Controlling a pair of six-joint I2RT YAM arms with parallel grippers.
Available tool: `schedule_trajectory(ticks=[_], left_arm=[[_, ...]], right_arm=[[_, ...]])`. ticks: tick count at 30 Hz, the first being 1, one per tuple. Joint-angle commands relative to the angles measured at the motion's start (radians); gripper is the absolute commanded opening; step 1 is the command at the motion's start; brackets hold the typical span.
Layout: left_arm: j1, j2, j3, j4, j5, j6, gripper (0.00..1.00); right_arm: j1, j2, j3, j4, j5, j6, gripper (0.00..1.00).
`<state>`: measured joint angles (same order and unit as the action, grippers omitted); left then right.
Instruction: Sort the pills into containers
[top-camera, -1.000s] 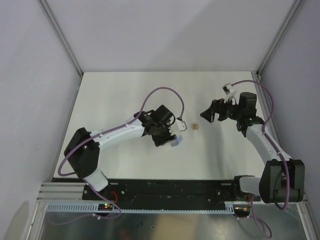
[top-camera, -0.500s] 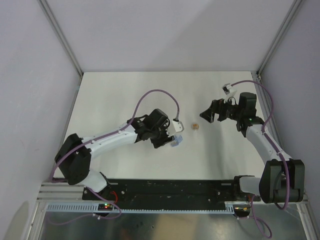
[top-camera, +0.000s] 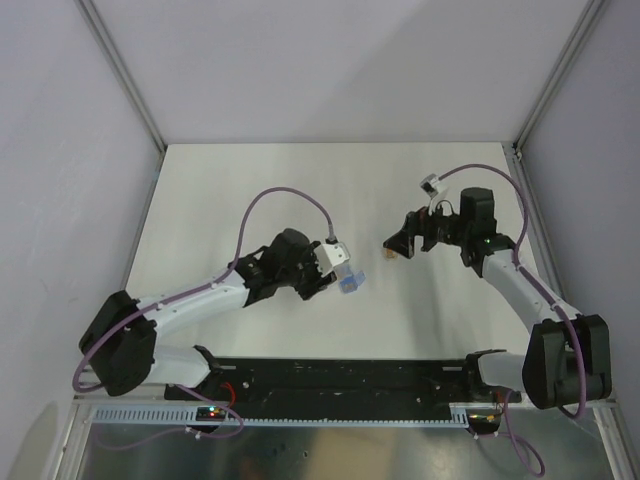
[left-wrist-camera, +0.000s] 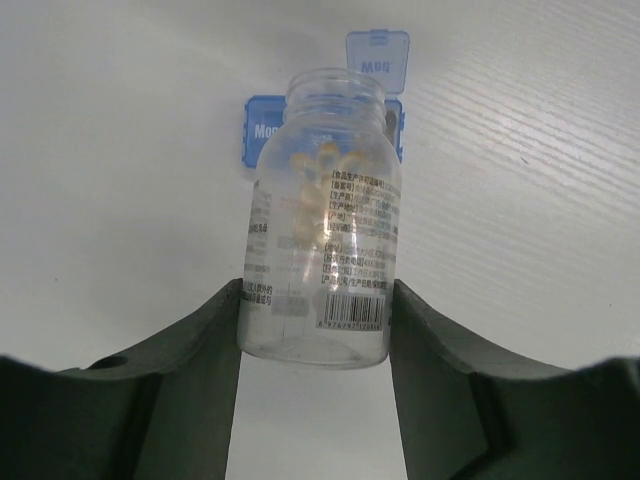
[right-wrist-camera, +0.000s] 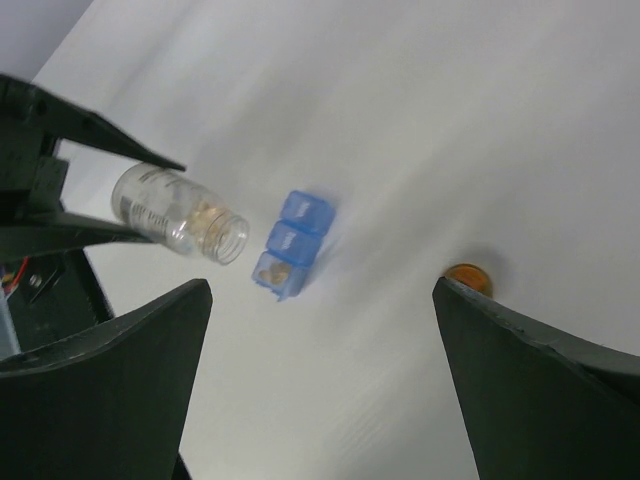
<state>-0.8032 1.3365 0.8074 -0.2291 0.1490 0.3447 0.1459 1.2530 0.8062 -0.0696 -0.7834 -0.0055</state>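
Note:
My left gripper (left-wrist-camera: 315, 300) is shut on a small clear vial (left-wrist-camera: 322, 220), holding it tilted with its open mouth toward the containers. Pale orange-brown pills (left-wrist-camera: 318, 185) lie inside the vial. The containers (left-wrist-camera: 262, 132) are a blue strip of three compartments lying on the table just beyond the vial's mouth, one lid (left-wrist-camera: 378, 50) open. In the right wrist view the strip (right-wrist-camera: 292, 243) has a few pills (right-wrist-camera: 270, 271) in its end compartment, and the vial (right-wrist-camera: 185, 222) hangs beside it. My right gripper (right-wrist-camera: 320, 290) is open wide and empty, right of the strip.
A small round orange-brown piece (right-wrist-camera: 468, 278) lies on the white table right of the strip, close to my right gripper's finger; it also shows in the top view (top-camera: 391, 254). Grey walls and metal posts (top-camera: 130, 80) bound the table.
My left arm has only turned the vial a little, almost in place, over the blue strip. My right gripper has moved left toward the orange-brown piece.

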Motion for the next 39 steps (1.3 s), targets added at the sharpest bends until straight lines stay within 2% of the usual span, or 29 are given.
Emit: schedule_trajectory(ticks=[1,6,10,18,26,39], left_arm=[[0.02,-0.108,-0.098,0.224,0.031,-0.018,0.0],[0.041,-0.178,-0.178,0.348,0.054,-0.043,0.0],[0.043,-0.204,-0.183,0.392,0.073,-0.067,0.0],[0.042,-0.216,-0.128,0.401,0.095,-0.109,0.0],[0.025,-0.197,-0.077,0.401,0.082,-0.138,0.0],[0.015,-0.121,-0.04,0.369,0.021,-0.115,0.0]], right_arm=[[0.046,0.016,0.021,-0.034,-0.087,-0.067,0.99],[0.093,0.07,0.11,-0.144,-0.173,-0.113,0.99],[0.136,0.133,0.199,-0.225,-0.228,-0.12,0.99],[0.192,0.254,0.33,-0.295,-0.34,-0.071,0.99],[0.232,0.323,0.382,-0.304,-0.381,-0.042,0.99],[0.259,0.273,0.411,-0.338,-0.42,-0.04,0.96]])
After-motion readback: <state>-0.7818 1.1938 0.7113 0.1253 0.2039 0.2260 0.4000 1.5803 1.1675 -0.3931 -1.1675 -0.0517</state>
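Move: The pill bottle, held in the left fingers with its mouth tipped down to the right, lies about 17 cm left of the right hand, 7 cm back and 8 cm lower. Under the right hand, 17 cm down, the pill box sits 4 cm back and 12 cm left, the brown cap 3 cm ahead and 2 cm left. From the left hand, the right gripper is 8 cm ahead, 19 cm right, 8 cm higher; the pill box 4 cm ahead, 7 cm right, 9 cm down. Lift the bottle some 8 cm up off the pill box with the left hand, drifting a little right late and tilting it nearer level, grip kept. Meanwhile sweep the right gripper about 11 cm left and 6 cm back towards the bottle's mouth, turning it roughly 30 degrees counter-clockwise, fingers kept wide open around the neck end. ##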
